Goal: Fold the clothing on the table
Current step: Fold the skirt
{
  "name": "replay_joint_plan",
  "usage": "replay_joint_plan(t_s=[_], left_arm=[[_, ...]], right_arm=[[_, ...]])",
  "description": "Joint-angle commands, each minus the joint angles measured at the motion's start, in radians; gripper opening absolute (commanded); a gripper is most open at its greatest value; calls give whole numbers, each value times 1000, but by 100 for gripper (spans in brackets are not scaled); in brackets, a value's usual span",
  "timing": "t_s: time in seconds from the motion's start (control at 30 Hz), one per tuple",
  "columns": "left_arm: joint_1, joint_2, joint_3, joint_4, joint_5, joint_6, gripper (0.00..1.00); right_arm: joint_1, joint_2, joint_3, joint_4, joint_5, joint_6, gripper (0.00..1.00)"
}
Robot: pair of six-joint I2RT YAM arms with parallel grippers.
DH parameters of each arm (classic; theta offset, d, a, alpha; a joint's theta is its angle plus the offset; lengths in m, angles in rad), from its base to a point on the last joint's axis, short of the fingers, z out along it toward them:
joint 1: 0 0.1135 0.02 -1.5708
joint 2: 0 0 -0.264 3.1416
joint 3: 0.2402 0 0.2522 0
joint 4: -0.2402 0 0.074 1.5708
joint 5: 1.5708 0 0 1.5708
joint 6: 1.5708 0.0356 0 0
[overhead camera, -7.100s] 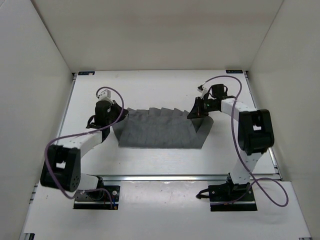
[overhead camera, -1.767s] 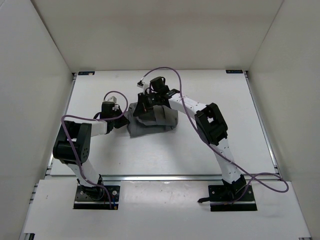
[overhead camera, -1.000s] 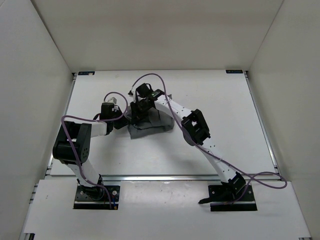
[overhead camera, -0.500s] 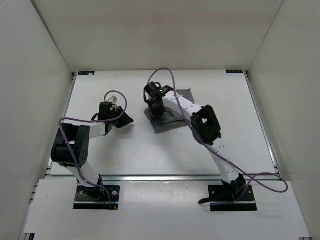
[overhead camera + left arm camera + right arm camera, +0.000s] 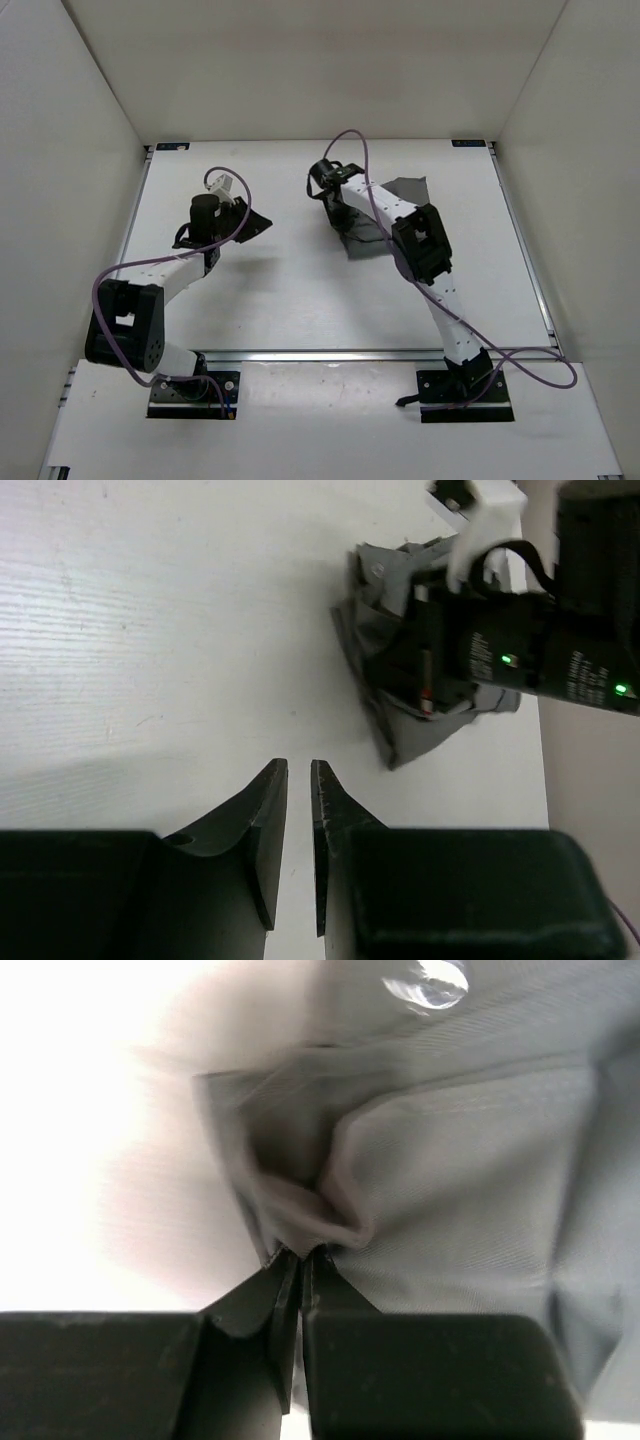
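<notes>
The clothing (image 5: 408, 188) is a bunched dark grey heap right of the table's (image 5: 300, 300) middle, partly hidden under the right arm. My right gripper (image 5: 338, 212) hangs over the heap's left end. In the right wrist view it (image 5: 300, 1252) is shut on a pinched fold of the grey fabric (image 5: 470, 1180). My left gripper (image 5: 255, 222) is well left of the clothing, over bare table. The left wrist view shows it (image 5: 299, 765) open by a narrow gap with nothing between the fingers. The clothing (image 5: 395, 730) lies beyond, under the right gripper's black body.
Metal rails (image 5: 330, 352) run along the table's near edge, with both arm bases below them. White walls enclose the table on the left, right and far side. Purple cables (image 5: 350, 140) loop above both arms.
The left gripper let go of the clothing and opened slightly, staying on the left. The right gripper carried the bunched clothing rightwards, away from the left gripper.
</notes>
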Motion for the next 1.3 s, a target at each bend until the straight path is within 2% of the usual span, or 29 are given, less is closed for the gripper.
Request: replay_joint_plan(t_s=[0.0, 0.07, 0.17, 0.3, 0.37, 0.43, 0.57, 0.7, 0.77, 0.8, 0.83, 0.87, 0.93, 1.03, 1.1, 1.13, 1.2, 1.27], left_arm=[[5, -74, -7, -29, -30, 14, 26], [15, -88, -21, -48, -42, 21, 26], [19, -102, -24, -75, -53, 41, 26], [27, -119, -20, -91, -48, 56, 27], [31, -119, -31, -80, -47, 50, 27], [22, -127, -32, -69, -60, 53, 29], [28, -130, -32, -72, -25, 58, 28], [30, -159, -44, -58, -9, 76, 30], [35, -165, -50, -43, 10, 76, 34], [42, -170, -35, -64, 24, 83, 38], [33, -174, -15, -86, 31, 101, 59], [24, -180, 1, -106, 31, 115, 99], [13, -196, 28, -166, -10, 129, 99], [-11, -225, 64, -265, 5, 149, 99], [-50, -242, 69, -316, 4, 175, 99], [-65, -257, 68, -354, -34, 203, 98], [-137, -283, 65, -428, -98, 225, 99], [-159, -298, 46, -466, -137, 225, 98]], right_arm=[[76, 168, 238, -36, -65, 6, 0], [87, 259, 447, -91, -72, 35, 0], [60, 340, 584, -93, -157, 75, 0], [46, 359, 608, -119, -126, 64, 0], [38, 351, 590, -116, -164, 51, 0], [50, 319, 586, -125, -154, 37, 10], [92, 210, 564, -110, -98, -26, 19], [121, 78, 542, -88, -99, -55, 43], [132, -31, 531, -93, -76, -63, 52], [127, -61, 508, -92, -77, -64, 54], [133, -129, 457, -90, -51, -72, 55], [130, -210, 424, -87, -27, -72, 55], [120, -339, 311, -69, -3, -92, 57], [54, -563, 29, -21, 7, -98, 61], [11, -766, -155, 52, -35, -98, 71], [-24, -818, -217, 106, -45, -98, 74], [-80, -984, -450, 184, -106, -109, 78], [-143, -1060, -573, 238, -143, -132, 84]])
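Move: The skirt, its left end pinched in the right gripper, has its middle about 8 cm to that hand's right and some 2 cm farther out. The clear table it is taken to lies about 11 cm left and 4 cm ahead of the right hand. The left gripper hangs empty roughly 18 cm to the right hand's left, 3 cm nearer and 9 cm higher; from it the skirt's middle is about 26 cm right, 6 cm ahead and 10 cm below. The skirt's left end, still pinched, is drawn low over the table by the right hand, about 11 cm left and a little forward, towards the left gripper. The right fingers then open there and let go; the hand climbs some 30 cm, swinging right and back, its fingers tilting up to point more forward. The empty left fingers open wide as that hand backs off and rises about 5 cm. ##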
